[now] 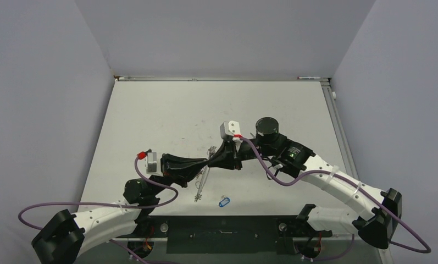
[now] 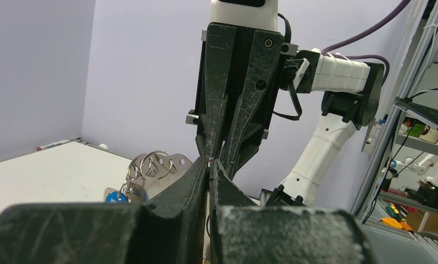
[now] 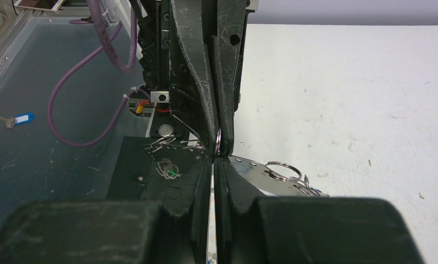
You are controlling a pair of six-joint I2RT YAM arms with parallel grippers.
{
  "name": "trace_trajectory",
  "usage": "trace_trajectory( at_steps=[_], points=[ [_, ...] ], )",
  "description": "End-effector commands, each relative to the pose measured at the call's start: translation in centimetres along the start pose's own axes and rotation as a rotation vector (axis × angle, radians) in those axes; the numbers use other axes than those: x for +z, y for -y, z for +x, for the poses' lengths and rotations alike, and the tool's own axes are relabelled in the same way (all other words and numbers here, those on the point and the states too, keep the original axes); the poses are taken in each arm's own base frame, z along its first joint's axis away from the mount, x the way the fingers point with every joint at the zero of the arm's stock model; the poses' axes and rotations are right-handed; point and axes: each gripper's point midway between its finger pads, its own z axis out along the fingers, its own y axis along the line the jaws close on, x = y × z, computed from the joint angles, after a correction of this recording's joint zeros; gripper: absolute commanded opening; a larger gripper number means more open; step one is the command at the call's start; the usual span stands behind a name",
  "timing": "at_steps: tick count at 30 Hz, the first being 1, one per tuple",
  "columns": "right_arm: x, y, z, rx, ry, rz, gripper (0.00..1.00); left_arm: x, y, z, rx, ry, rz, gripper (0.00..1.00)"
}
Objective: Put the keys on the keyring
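Note:
My left gripper (image 1: 205, 163) and right gripper (image 1: 214, 160) meet tip to tip above the middle of the table. Both are shut on the thin grey wire of the keyring (image 3: 219, 142), which glints between the tips in the left wrist view (image 2: 210, 160). A bunch of keys (image 1: 199, 193) hangs below on small split rings (image 2: 150, 165), with a blue tag (image 2: 117, 195) and a silver holed plate (image 3: 255, 169). One loose key with a blue tag (image 1: 223, 202) lies on the table near the front edge, apart from both grippers.
A black cylinder (image 1: 266, 127) stands behind the right wrist. A dark base plate (image 1: 222, 234) runs along the near edge between the arm bases. Purple cables (image 1: 271, 168) loop beside both arms. Grey walls enclose the table on three sides.

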Motion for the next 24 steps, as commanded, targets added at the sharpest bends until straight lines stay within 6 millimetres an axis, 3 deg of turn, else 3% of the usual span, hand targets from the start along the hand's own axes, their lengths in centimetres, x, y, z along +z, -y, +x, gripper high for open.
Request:
trace_trajectory(
  at_steps=[1,6,13,16,20,24],
  points=[
    [-0.4,-0.1,-2.9,-0.156,0.117,0.028,0.05,0.8,2.4,-2.9,-0.011,0.089,0.091,0.0],
    [-1.1,0.2,-3.4,-0.192,0.145,0.079,0.05,0.7,2.4,-3.0,-0.049,0.084,0.078,0.14],
    [-1.7,0.5,-4.1,-0.213,0.17,0.128,0.05,0.4,2.4,-2.6,-0.057,0.053,0.064,0.21],
    [-1.7,0.9,-3.8,-0.202,0.137,0.153,0.05,0.3,2.7,-2.4,-0.02,0.028,0.081,0.34],
    [-1.8,1.2,-2.9,-0.185,0.044,0.218,0.05,0.9,1.6,-1.5,0.048,-0.089,0.02,0.53],
    [-2.1,1.4,-1.7,-0.155,-0.072,0.276,0.05,1.0,-0.2,-1.9,0.086,-0.159,-0.11,0.58]
  ],
)
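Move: Between the tips of both hands, at each hand's own point, is a small metal ring on the keyring's top edge, already pinched from both sides. The keyring plate hangs from it, its middle about 4 cm below, 3 cm back and 1 cm left of either hand. The blue-tagged key lies on the table some 28 cm below the hands, about 5 cm back and 5 cm to their right. Letting go of the small ring, the left hand opens its fingers to more than half while easing up about 2 cm, back 1.5 cm and slightly left, then a little forward again. The right hand keeps its pinch on that ring, shifting about 1 cm forward and 1 cm right and turning some 10 degrees clockwise. ##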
